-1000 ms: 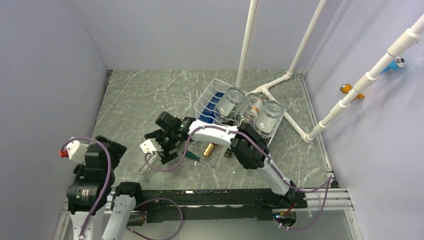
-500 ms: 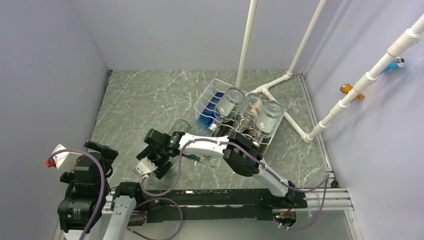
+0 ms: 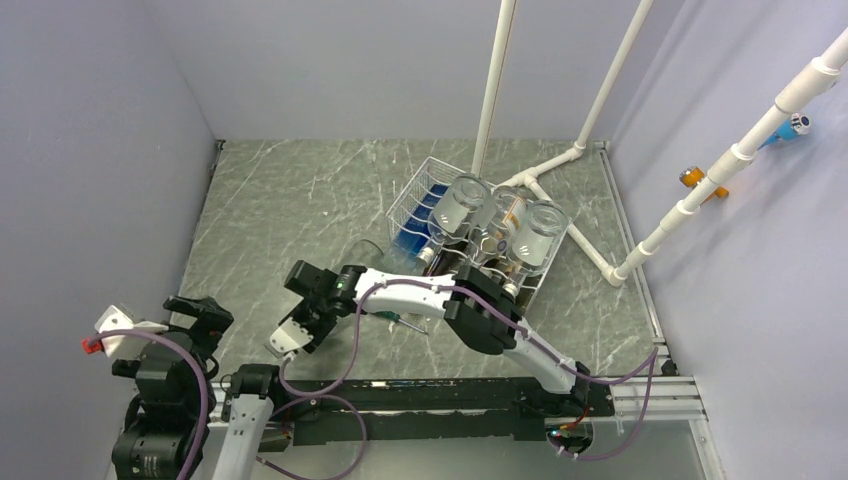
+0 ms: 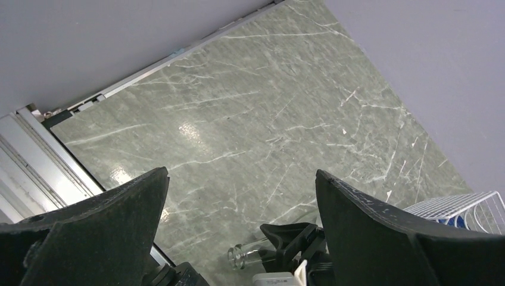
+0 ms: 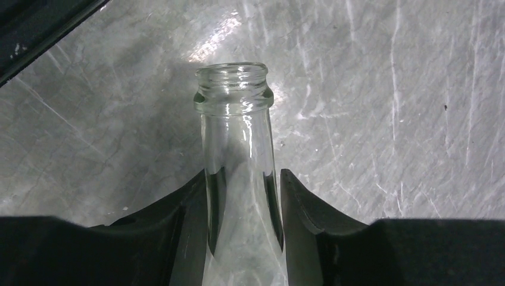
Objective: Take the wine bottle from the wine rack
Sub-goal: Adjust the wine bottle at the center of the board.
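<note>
A clear glass wine bottle lies on the marble table, left of the white wire wine rack, with its mouth toward the near left. My right gripper is shut on the bottle's neck, both fingers pressed against the glass. In the top view the right gripper covers the neck, and only the bottle's body shows. The left wrist view shows the bottle's mouth sticking out of that gripper. My left gripper stands wide open and empty at the near left.
The rack holds three more clear bottles and something blue. A green-handled screwdriver lies under the right arm. White pipes rise behind the rack and run along the right wall. Grey walls close in the table.
My right gripper has moved toward the near left along the bottle and closed on its neck. The left arm has drawn back toward the near left corner, still open.
</note>
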### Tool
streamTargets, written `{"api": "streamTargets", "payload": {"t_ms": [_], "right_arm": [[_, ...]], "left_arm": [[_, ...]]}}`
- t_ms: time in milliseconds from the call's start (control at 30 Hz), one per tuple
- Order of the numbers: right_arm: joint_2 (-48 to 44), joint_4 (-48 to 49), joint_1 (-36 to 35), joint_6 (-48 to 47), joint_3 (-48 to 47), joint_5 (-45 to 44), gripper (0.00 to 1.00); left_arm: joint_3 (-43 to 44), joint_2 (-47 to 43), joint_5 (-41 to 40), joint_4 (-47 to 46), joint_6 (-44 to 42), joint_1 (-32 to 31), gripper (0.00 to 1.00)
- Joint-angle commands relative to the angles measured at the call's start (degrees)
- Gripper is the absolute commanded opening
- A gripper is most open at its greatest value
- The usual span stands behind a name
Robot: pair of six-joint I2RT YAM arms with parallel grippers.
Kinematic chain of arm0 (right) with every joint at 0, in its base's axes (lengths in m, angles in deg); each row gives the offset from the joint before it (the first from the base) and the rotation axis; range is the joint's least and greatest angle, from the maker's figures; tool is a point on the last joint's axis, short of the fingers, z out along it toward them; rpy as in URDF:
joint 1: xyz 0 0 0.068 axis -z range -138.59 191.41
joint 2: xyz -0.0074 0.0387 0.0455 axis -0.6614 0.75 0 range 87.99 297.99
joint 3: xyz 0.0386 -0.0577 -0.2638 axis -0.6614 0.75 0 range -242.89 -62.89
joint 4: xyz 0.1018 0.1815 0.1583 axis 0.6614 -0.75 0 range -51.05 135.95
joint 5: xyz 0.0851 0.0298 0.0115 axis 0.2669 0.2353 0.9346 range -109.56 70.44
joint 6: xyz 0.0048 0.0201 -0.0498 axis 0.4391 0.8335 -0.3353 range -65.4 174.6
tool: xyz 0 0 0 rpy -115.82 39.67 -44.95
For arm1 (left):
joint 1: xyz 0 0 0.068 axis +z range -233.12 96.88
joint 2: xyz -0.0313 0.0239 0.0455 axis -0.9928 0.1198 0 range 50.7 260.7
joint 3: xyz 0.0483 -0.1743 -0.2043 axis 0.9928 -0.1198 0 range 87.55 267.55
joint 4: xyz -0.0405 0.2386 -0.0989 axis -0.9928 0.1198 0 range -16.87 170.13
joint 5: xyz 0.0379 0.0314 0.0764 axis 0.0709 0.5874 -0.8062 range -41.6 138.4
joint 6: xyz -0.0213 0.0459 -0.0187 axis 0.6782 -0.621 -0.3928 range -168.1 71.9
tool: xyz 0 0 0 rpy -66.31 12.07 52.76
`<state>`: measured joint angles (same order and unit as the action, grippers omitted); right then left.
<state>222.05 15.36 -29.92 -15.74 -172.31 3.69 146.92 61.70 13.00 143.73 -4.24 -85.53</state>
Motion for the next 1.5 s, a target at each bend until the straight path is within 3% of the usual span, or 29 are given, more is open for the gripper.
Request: {"api": "streamTargets", "payload": {"t_ms": [0, 200, 467, 833, 1133, 1467], "right_arm": [[-1.1, 0.8, 1.3, 6.6, -6.6, 6.0, 0.12], [-1.9, 2.4, 4.9, 16.5, -14.1, 13.5, 0.04], [-2.8, 9.2, 11.2, 34.0, -20.4, 21.8, 0.0], [-4.1, 21.3, 16.8, 55.0, -22.2, 22.4, 0.0], [-4.8, 25.3, 18.4, 62.1, -22.8, 20.1, 0.0], [-6.1, 30.2, 20.9, 70.0, -18.9, 26.9, 0.04]], "left_arm": [[1.6, -2.3, 1.2, -3.8, -4.8, -0.1, 0.98], [3.8, -4.7, 5.1, -7.4, -11.9, -0.1, 0.99], [3.6, -7.9, 14.0, -14.1, -18.3, -0.1, 0.99], [-3.3, -10.8, 28.4, -22.7, -21.8, -0.2, 0.99], [-11.3, -12.3, 34.1, -25.6, -20.3, -0.1, 1.0], [-16.0, -12.7, 37.3, -27.8, -19.1, -0.2, 0.99]]}}
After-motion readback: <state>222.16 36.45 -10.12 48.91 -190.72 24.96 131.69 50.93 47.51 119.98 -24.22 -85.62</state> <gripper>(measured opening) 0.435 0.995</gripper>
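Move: The right fingers already grip the lying wine bottle by its neck; its middle is about 6 cm ahead, 5 cm to their right and level with them. The standing spot is roughly 12 cm ahead, 9 cm right and 3 cm below. From the right hand the screwdriver lies about 2 cm ahead and 20 cm right, the blue bottle some 17 cm ahead and 23 cm right. From the left hand, the wine bottle's middle is about 11 cm ahead, 17 cm right and 24 cm below. Keeping its pinch on the neck, the right hand lifts about 20 cm while reaching some 15 cm forward, the rise starting first, and rolls from pointing steeply down to nearly level and leftward, bringing the wine bottle up off its side toward the middle of the board. The left hand, open and empty, first draws up and slightly back, then swings right and forward and sinks again, turning clockwise nearly 40 degrees to face the bottle, ending about 10 cm to the right and 5 cm forward of its start. ##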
